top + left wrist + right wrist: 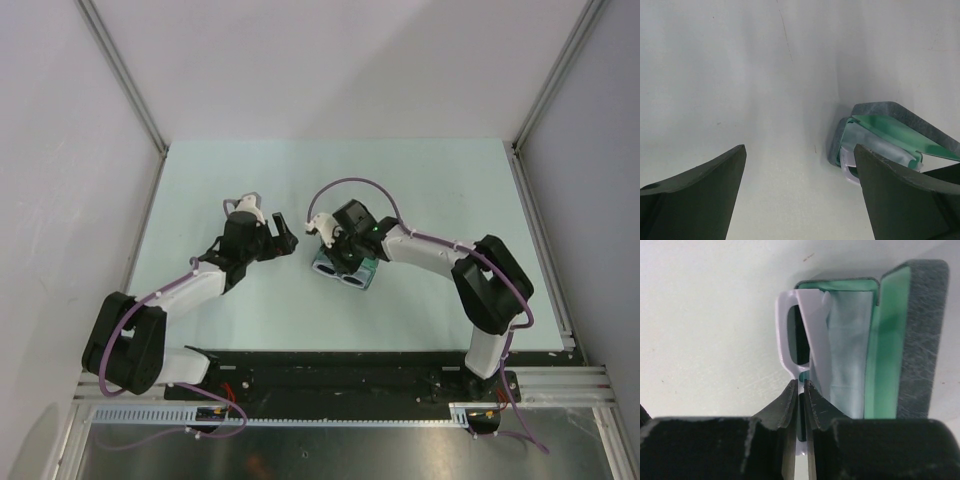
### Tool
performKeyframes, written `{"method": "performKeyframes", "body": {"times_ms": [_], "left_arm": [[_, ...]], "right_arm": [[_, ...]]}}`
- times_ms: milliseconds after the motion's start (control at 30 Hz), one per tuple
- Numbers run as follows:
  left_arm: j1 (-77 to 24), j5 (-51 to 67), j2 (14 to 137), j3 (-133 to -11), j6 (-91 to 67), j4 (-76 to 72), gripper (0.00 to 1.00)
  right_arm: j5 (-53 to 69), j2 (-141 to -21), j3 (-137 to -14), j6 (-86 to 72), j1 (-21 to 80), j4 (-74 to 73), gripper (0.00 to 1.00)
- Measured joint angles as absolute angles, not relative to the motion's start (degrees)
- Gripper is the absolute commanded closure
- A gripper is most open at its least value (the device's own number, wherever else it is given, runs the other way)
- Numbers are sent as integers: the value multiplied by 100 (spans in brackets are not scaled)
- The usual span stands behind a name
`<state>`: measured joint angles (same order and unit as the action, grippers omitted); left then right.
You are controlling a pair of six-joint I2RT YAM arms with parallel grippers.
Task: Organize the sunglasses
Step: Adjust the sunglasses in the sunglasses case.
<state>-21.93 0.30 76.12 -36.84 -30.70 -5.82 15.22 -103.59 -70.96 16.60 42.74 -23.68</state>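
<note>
The sunglasses (815, 330), white-framed with dark lenses, stand on edge in the open grey case (922, 340), against its green lining. My right gripper (801, 385) is just starting to open above the sunglasses at the thin white bridge, not holding them. From above, the right gripper (335, 255) is over the case (372, 268) and the sunglasses (345, 278) poke out at its front. My left gripper (282, 232) hangs open just left of the case with nothing between its fingers. In the left wrist view the left gripper (800, 160) frames bare table, with the case (900, 112) and sunglasses (847, 162) behind the right finger.
A pale grey-blue cloth (850, 350) lies inside the case beside the sunglasses. The pale green table (200, 180) is walled by white panels and metal posts (120, 70) at the back and sides.
</note>
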Motion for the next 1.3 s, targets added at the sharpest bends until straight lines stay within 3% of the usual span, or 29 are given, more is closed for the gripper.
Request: {"method": "performKeyframes", "body": {"times_ms": [200, 267, 1300], "left_arm": [[-2176, 30, 7612, -3684, -3111, -580, 4], [-2150, 30, 7612, -3684, -3118, -580, 4], [-1584, -93, 7594, -3684, -3308, -454, 4]], "right_arm": [[1173, -10339, -7096, 1726, 4644, -2338, 65], [1059, -10339, -7096, 1774, 4751, -2322, 63], [86, -10484, -7096, 1916, 5286, -1737, 68]]}}
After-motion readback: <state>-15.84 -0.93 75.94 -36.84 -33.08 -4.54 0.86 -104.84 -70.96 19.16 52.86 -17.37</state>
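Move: The right hand's barely parted fingertips are right at the bridge of the sunglasses, whose middle is about 1 cm below them. Their left lens is about 3 cm left and 1 cm ahead. The case tray is centred about 1 cm ahead, 1 cm right and 2 cm below, with the open lid some 5 cm ahead and 3 cm right. From the left hand, the sunglasses lie roughly 7 cm back, 13 cm right and 6 cm below. From the bridge, the right hand works about 4 cm left along the front of the sunglasses towards the left lens, first easing back a centimetre or so, then forward again and slightly back; its fingertips tilt forward some 13 degrees and spread to about a third open, ending on either side of the left lens's near rim, with contact not clear. Meanwhile the left hand, empty and wide open, draws about 4 cm left and slightly forward, away from the case, turning a little counter-clockwise. ##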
